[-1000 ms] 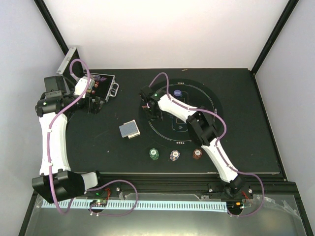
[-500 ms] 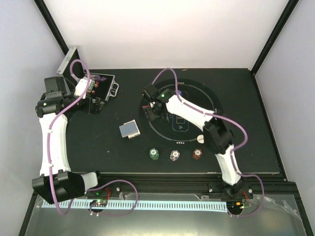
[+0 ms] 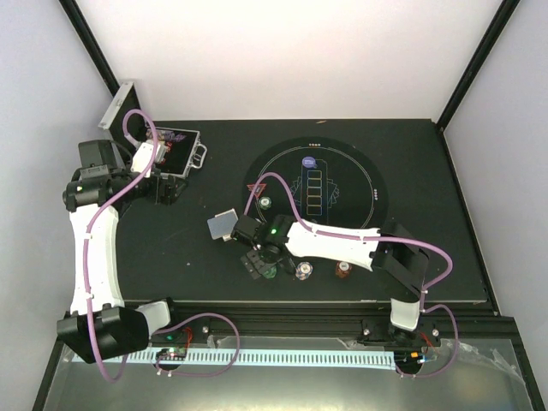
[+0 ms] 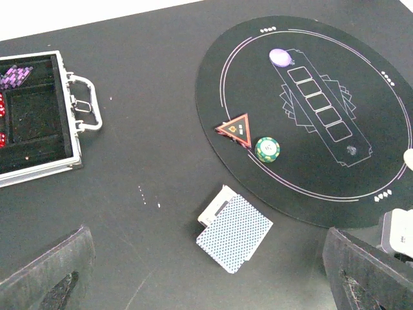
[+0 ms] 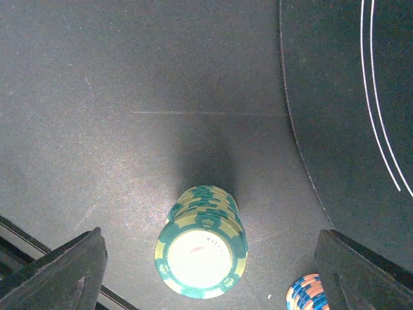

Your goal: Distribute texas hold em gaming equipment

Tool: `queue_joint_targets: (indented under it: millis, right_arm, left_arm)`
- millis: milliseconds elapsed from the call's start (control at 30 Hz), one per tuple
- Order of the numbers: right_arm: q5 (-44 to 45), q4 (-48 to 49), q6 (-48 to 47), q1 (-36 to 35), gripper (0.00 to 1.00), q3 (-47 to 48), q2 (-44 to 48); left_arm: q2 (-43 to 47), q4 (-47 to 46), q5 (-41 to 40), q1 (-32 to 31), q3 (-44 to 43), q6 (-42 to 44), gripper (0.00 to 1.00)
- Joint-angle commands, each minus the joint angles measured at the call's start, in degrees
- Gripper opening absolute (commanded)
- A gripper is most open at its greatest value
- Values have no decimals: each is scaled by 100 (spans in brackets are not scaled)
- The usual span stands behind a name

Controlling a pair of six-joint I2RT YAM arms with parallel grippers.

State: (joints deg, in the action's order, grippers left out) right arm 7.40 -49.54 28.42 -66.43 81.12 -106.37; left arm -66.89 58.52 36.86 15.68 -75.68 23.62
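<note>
A stack of green poker chips stands on the black table in front of the round mat. My right gripper hangs over it, open, one finger on each side and neither touching. In the top view that gripper partly hides the green stack. A single green chip lies on the mat beside a red triangle marker. The card deck lies grey-blue back up, left of the mat. My left gripper is open and empty, above the table near the case.
The silver case lies open at the back left. A white-purple chip stack and a brown-red stack stand right of the green one. A purple chip sits at the mat's far side. A blue-orange stack is near the right finger.
The right arm has swung from the mat's left edge down to the front, over the green stack, and its jaws have opened. A green chip stays on the mat. The left arm hardly moved.
</note>
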Motion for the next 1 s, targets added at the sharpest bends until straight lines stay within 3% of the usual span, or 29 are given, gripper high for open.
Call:
queue_joint_targets:
  millis: [0, 467, 967]
  right_arm:
    - [139, 97, 169, -36, 89, -66, -5]
    - [82, 120, 164, -60, 72, -167, -340]
    - [31, 217, 223, -88, 42, -221, -315]
  left_arm:
    - [128, -21, 164, 34, 4, -68, 99]
    - [173, -34, 50, 31, -109, -120, 99]
    - [155, -43, -54, 33, -123, -140, 99]
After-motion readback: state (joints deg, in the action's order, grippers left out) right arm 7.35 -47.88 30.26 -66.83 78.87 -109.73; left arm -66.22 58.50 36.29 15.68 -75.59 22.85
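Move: Almost straight below the right hand, about 5 cm down and 1 cm nearer the base and to the right, stands the green chip stack. From this hand, the blue chip stack is some 10 cm to the right and 2 cm back, the red one about 21 cm right and 1 cm back, and the card deck roughly 14 cm ahead and 11 cm left. For the left hand, the green stack lies about 21 cm right, 12 cm back and 26 cm below. Sinking about 3 cm almost straight down over the green chip stack, the right hand closes its fingers steadily from wide open to about half, one pad on either side of the upper chips. The wrist tilts only a few degrees; then the hand stays low while the fingers go on closing until they pinch the chips. ##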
